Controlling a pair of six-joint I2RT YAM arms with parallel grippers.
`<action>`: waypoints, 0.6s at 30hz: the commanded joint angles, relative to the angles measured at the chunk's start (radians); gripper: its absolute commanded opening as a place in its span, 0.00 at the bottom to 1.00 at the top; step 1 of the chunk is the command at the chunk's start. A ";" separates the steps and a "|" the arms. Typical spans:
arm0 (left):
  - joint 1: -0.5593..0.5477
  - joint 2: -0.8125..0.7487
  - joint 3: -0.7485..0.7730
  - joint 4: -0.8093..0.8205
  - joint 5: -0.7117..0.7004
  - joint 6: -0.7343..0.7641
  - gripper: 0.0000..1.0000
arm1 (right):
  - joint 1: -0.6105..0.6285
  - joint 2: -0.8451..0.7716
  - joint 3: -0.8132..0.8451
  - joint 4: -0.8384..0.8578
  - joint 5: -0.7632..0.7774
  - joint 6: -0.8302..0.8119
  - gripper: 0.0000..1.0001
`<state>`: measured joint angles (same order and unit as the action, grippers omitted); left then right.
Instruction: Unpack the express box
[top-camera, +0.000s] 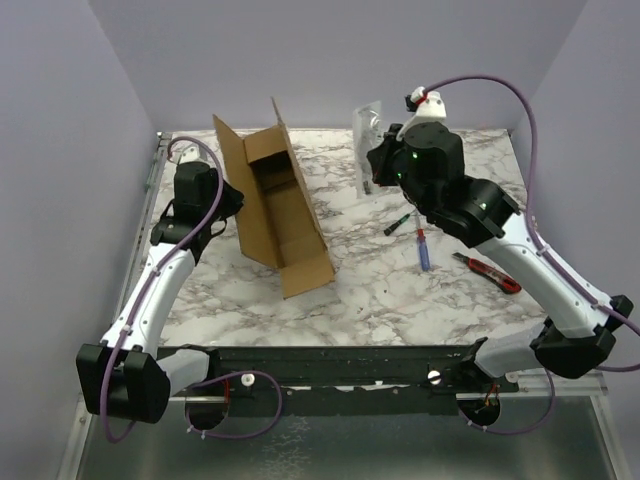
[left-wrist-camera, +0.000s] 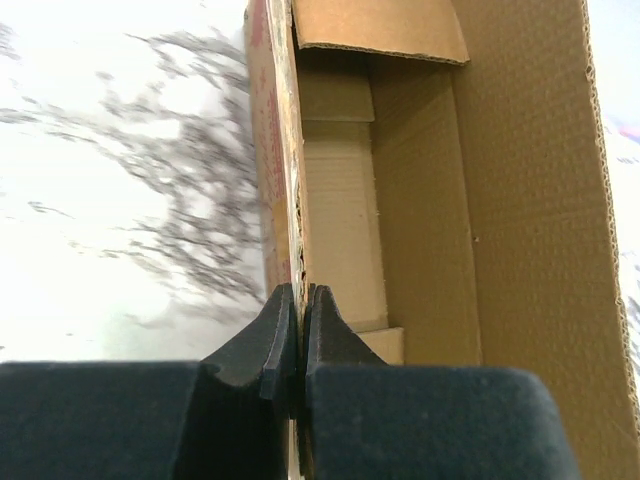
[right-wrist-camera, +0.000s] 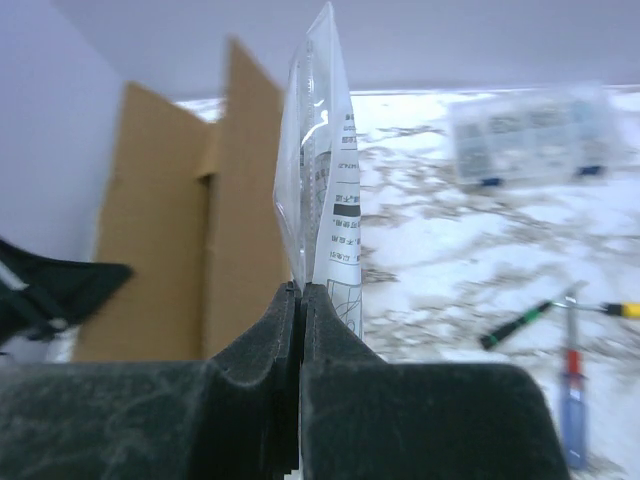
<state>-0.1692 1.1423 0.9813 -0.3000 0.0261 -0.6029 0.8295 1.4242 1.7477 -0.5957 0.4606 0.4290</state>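
Note:
The express box (top-camera: 278, 205), a long brown cardboard carton, lies open on the marble table with its flaps spread. Nothing shows inside the box (left-wrist-camera: 420, 200). My left gripper (top-camera: 236, 200) is at its left side, its jaws (left-wrist-camera: 300, 300) shut on the edge of the box's long wall. My right gripper (top-camera: 376, 165) is raised to the right of the box, apart from it. It is shut (right-wrist-camera: 302, 292) on the side edge of a clear plastic bag (right-wrist-camera: 322, 170) that holds a printed sheet; the bag (top-camera: 367, 140) reaches both above and below the fingers.
A black tool with a green tip (top-camera: 400, 222), a blue-handled screwdriver (top-camera: 424, 250) and a red utility knife (top-camera: 487, 272) lie on the table right of the box. A clear plastic organiser case (right-wrist-camera: 530, 140) lies further back. Walls close in the table on three sides.

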 joint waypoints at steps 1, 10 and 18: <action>0.071 0.010 0.062 -0.109 -0.211 0.091 0.00 | -0.013 -0.096 -0.126 -0.069 0.239 -0.080 0.00; 0.159 0.087 0.075 -0.114 -0.201 0.039 0.00 | -0.047 -0.238 -0.555 -0.023 0.092 0.038 0.00; 0.160 0.041 0.141 -0.125 -0.084 0.024 0.67 | -0.048 -0.284 -0.827 0.057 -0.175 0.132 0.00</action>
<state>-0.0124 1.2163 1.0565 -0.3969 -0.1219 -0.5888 0.7834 1.1919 0.9882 -0.5987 0.4282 0.4934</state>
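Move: Pinched in the left hand is the left flap of the open express box, whose body's middle lies about 8 cm ahead, 8 cm right and 17 cm below. The right hand holds a clear plastic bag high up; the bare table it is taken to is roughly 8 cm back, 8 cm right and 40 cm below. From that hand the green-black screwdriver lies some 10 cm ahead and 7 cm right, the blue screwdriver 6 cm ahead and 13 cm right, both equally low. Dragging the box by its flap, the left hand goes about 8 cm left and yaws some 15 degrees counter-clockwise, then slows and opens about halfway to free the flap. Meanwhile the right hand, fingers still shut on the bag, swings right, then plunges about 24 cm towards the bare table short of the screwdrivers, drawing back a little and tipping its fingers down. ##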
